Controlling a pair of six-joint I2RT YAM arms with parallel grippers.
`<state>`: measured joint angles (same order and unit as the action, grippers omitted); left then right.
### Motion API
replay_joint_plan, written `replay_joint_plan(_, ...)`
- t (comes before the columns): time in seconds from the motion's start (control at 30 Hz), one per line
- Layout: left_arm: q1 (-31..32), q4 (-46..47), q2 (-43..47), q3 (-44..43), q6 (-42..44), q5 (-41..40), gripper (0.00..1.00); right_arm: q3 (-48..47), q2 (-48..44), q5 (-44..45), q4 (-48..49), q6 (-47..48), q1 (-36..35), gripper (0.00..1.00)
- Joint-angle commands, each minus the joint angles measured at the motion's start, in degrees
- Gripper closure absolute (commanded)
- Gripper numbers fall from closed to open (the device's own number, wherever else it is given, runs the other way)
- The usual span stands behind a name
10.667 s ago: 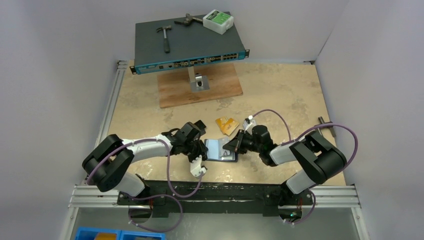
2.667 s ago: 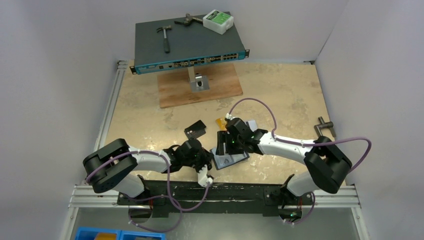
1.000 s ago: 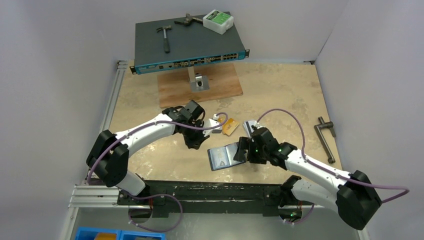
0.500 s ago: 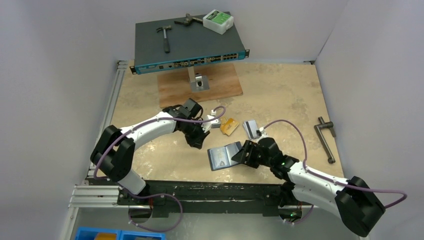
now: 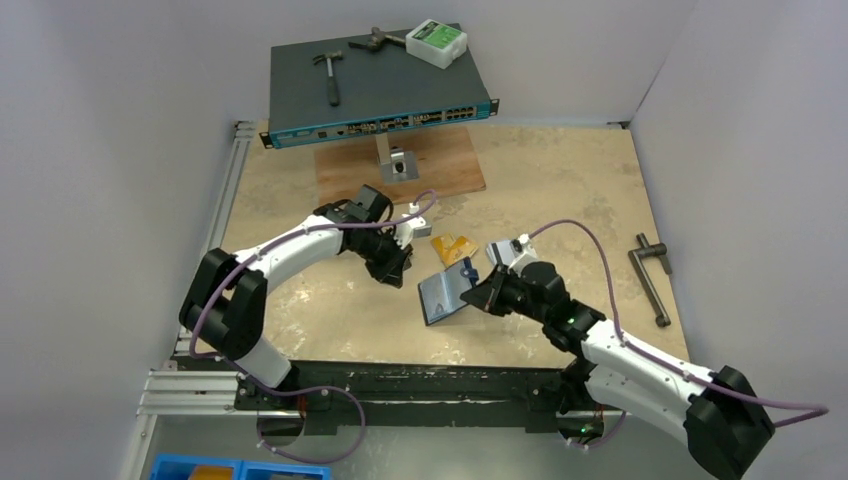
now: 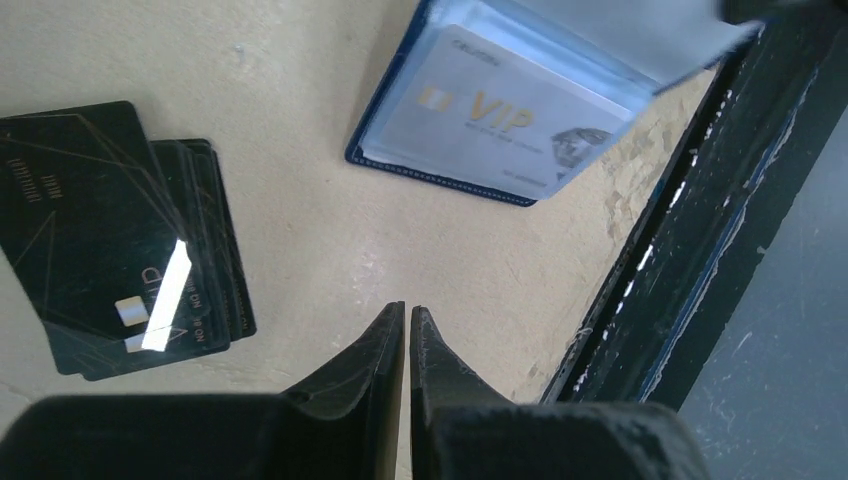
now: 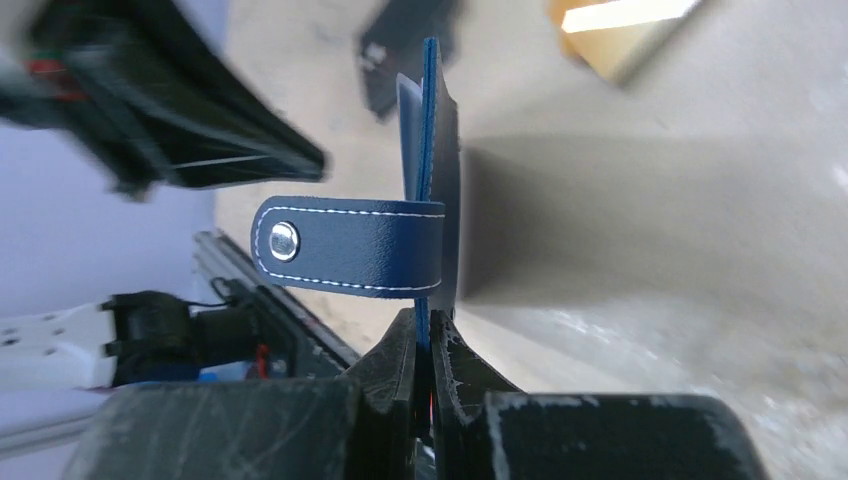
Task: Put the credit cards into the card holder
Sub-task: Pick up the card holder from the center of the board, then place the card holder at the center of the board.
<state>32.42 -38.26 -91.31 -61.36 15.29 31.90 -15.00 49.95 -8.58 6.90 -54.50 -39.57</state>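
The navy card holder [image 5: 445, 293] lies open near the table's middle, with one flap raised. My right gripper [image 5: 479, 293] is shut on that flap's edge [image 7: 428, 300], and the snap tab [image 7: 350, 245] sticks out sideways above the fingers. In the left wrist view a silver card [image 6: 500, 115] sits inside the card holder [image 6: 400, 165]. A small stack of black cards [image 6: 110, 235] lies on the table left of my left gripper [image 6: 407, 312], which is shut and holds nothing. In the top view that gripper [image 5: 396, 258] hovers left of the holder. Orange-gold cards [image 5: 452, 246] lie just behind the holder.
A silver-grey card [image 5: 494, 251] lies by my right wrist. At the back stand a wooden board [image 5: 400, 170] and a network switch [image 5: 375, 90] carrying a hammer [image 5: 330, 72] and a white box [image 5: 436, 42]. A metal handle [image 5: 652, 272] lies at the right. The black front rail [image 6: 680, 240] is close by.
My right gripper has closed on the card holder's flap and tipped it upward. My left gripper, now shut, has drifted slightly back and left.
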Motion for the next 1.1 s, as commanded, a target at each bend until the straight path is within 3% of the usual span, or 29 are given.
replay_joint_plan(0.0, -3.71, 3.40, 1.29, -2.01, -4.15, 3.04, 0.94, -9.21, -3.09, -4.71, -2.23, 6.25, -0.05, 1.00)
replay_joint_plan(0.23, -10.88, 11.74, 1.59, -0.63, -12.53, 3.01, 0.94, -15.47, -6.57, -15.08, -2.29, 8.92, -0.10, 1.00)
replay_joint_plan(0.43, -12.40, 16.55, 0.10, 2.37, -19.67, 22.17, 0.94, -19.13, -7.61, -18.80, 0.58, 7.88, -0.11, 1.00)
replay_joint_plan(0.67, -12.27, 26.73, 7.54, 9.04, -27.49, 38.64, 0.96, -16.35, -4.34, -11.31, 11.03, 2.72, -0.12, 1.00)
replay_joint_plan(0.9, -12.21, 25.82, 13.81, 10.03, -28.88, 42.10, 0.96, -15.21, 1.23, -6.86, 13.46, 1.90, -0.12, 1.00)
replay_joint_plan(1.07, -11.91, 22.01, 13.75, 9.91, -25.20, 38.32, 0.98, -14.78, 5.01, -7.65, 13.93, 1.76, -0.77, 1.00)
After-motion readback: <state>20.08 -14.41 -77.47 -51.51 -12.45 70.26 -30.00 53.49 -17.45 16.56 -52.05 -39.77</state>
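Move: The card holder is already pinched in the right fingers. It hangs open with its middle about 4 cm left of them, 1 cm ahead and 3 cm lower; the left fingertips are 13 cm left, 3 cm ahead. From the left hand the holder is some 10 cm right, 1 cm back and 3 cm down. The black cards lie 4 cm ahead of that hand, 1 cm left and 7 cm below; the yellow cards 7 cm ahead, 12 cm right, equally low. Keeping its pinch on the card holder's clasp side, the right hand raises it quickly by about 17 cm, tipping the fingers up and drifting some 5 cm left, then eases down slightly and forward. The shut left fingers go forward over the black cards, draw back, then climb some 12 cm, swinging from steeply down to nearly level rightward, to meet the holder's free side. ##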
